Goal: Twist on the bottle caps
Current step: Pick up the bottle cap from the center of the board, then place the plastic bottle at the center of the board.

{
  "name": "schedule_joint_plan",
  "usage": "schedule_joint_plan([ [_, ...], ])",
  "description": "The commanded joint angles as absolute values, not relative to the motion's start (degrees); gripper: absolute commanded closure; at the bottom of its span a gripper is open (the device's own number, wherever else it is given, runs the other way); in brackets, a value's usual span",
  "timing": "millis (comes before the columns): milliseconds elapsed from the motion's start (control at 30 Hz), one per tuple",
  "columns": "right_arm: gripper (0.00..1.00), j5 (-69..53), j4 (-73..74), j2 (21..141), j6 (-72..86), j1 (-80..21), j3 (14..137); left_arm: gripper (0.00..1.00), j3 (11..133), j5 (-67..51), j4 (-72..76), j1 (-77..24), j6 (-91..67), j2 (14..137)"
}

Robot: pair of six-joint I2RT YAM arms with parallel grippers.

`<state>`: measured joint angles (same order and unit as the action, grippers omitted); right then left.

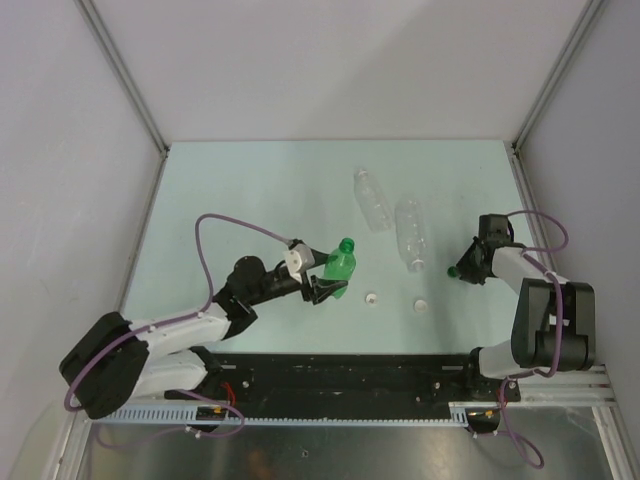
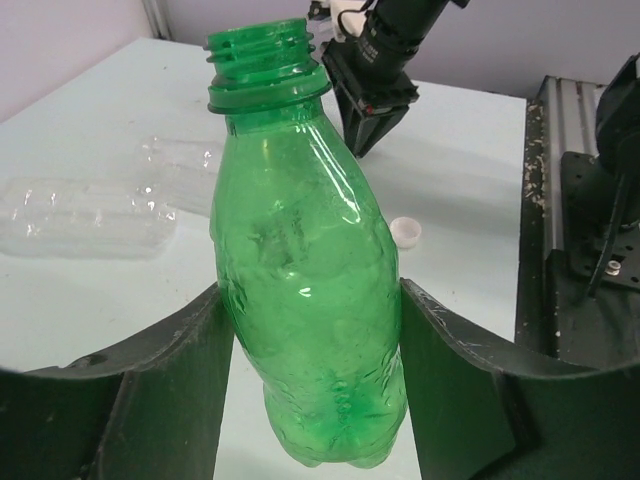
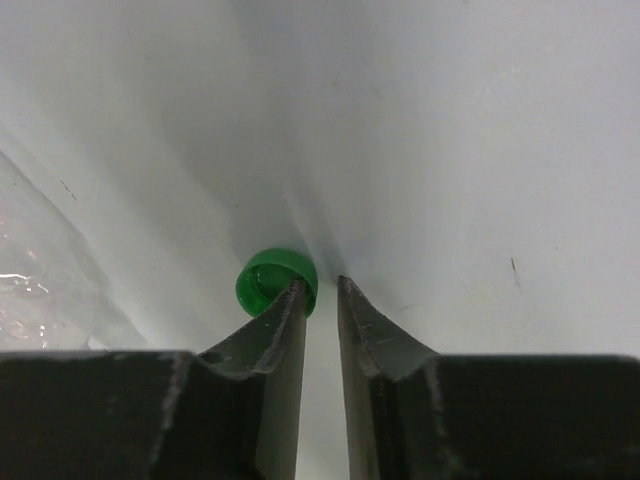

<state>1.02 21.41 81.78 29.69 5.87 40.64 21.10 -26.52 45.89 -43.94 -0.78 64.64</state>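
My left gripper [image 1: 326, 290] is shut on the lower body of the translucent green bottle [image 2: 305, 280], holding it upright with its threaded neck bare. At the right, the dark green cap [image 3: 262, 282] lies open side up on the table. My right gripper [image 3: 320, 285] is down at it with the jaws a narrow gap apart. Its left fingertip rests on the cap's rim, and the cap's right wall sits between the fingers. Two white caps [image 1: 371, 297] [image 1: 421, 304] lie on the table between the arms. Two clear ribbed bottles [image 1: 372, 198] [image 1: 411, 233] lie on their sides behind them.
The pale green table [image 1: 250, 180] is walled by grey panels at the back and both sides. A black rail [image 1: 350, 375] runs along the near edge by the arm bases. One clear bottle [image 3: 30, 270] lies just left of my right gripper.
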Motion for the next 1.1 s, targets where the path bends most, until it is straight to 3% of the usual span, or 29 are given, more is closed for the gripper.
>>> schedule_joint_plan([
  [0, 0.81, 3.3, 21.5, 82.6, 29.3, 6.1, 41.2, 0.82, 20.8, -24.3, 52.8, -43.6, 1.5, 67.4],
  [100, 0.89, 3.0, 21.4, 81.7, 29.1, 6.1, 41.2, 0.76, 20.6, -25.0, 53.6, -43.6, 0.7, 69.8],
  [367, 0.95, -0.6, 20.8, 74.9, 28.3, 5.6, 41.2, 0.73, 20.9, -26.3, 55.3, -43.6, -1.9, 78.2],
  [700, 0.96, -10.4, 20.2, 63.0, 26.1, -1.5, 41.2, 0.7, 20.4, -28.0, 57.8, -43.7, -5.0, 84.5],
  [900, 0.95, -15.4, 19.2, 57.7, 25.3, -7.3, 41.3, 0.61, 19.7, -30.2, 57.2, -43.4, -8.5, 84.9],
  [1067, 0.95, -15.9, 20.4, 54.3, 25.4, -8.6, 41.4, 0.61, 25.6, -29.6, 42.6, -43.4, -11.9, 87.7],
])
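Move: Right gripper: the green cap sits open side up at its fingertips, about 1 cm left of the hand point and 1 cm lower. A clear bottle lies roughly 14 cm left and 12 cm farther out, a white cap some 9 cm left and 11 cm back. The upright green bottle, held by the left gripper, is about 36 cm left, 9 cm back and 17 cm higher. From the left gripper the green cap is about 36 cm right, 9 cm ahead, 18 cm below. Close the right gripper on the green cap's wall, one finger inside and one outside, then lift about 12 cm and swing a similar distance left towards the green bottle, turning counter-clockwise and letting the fingertips swing forward. Meanwhile keep the left gripper's hold on the bottle and lower it about 10 cm, tipping the neck forward. ##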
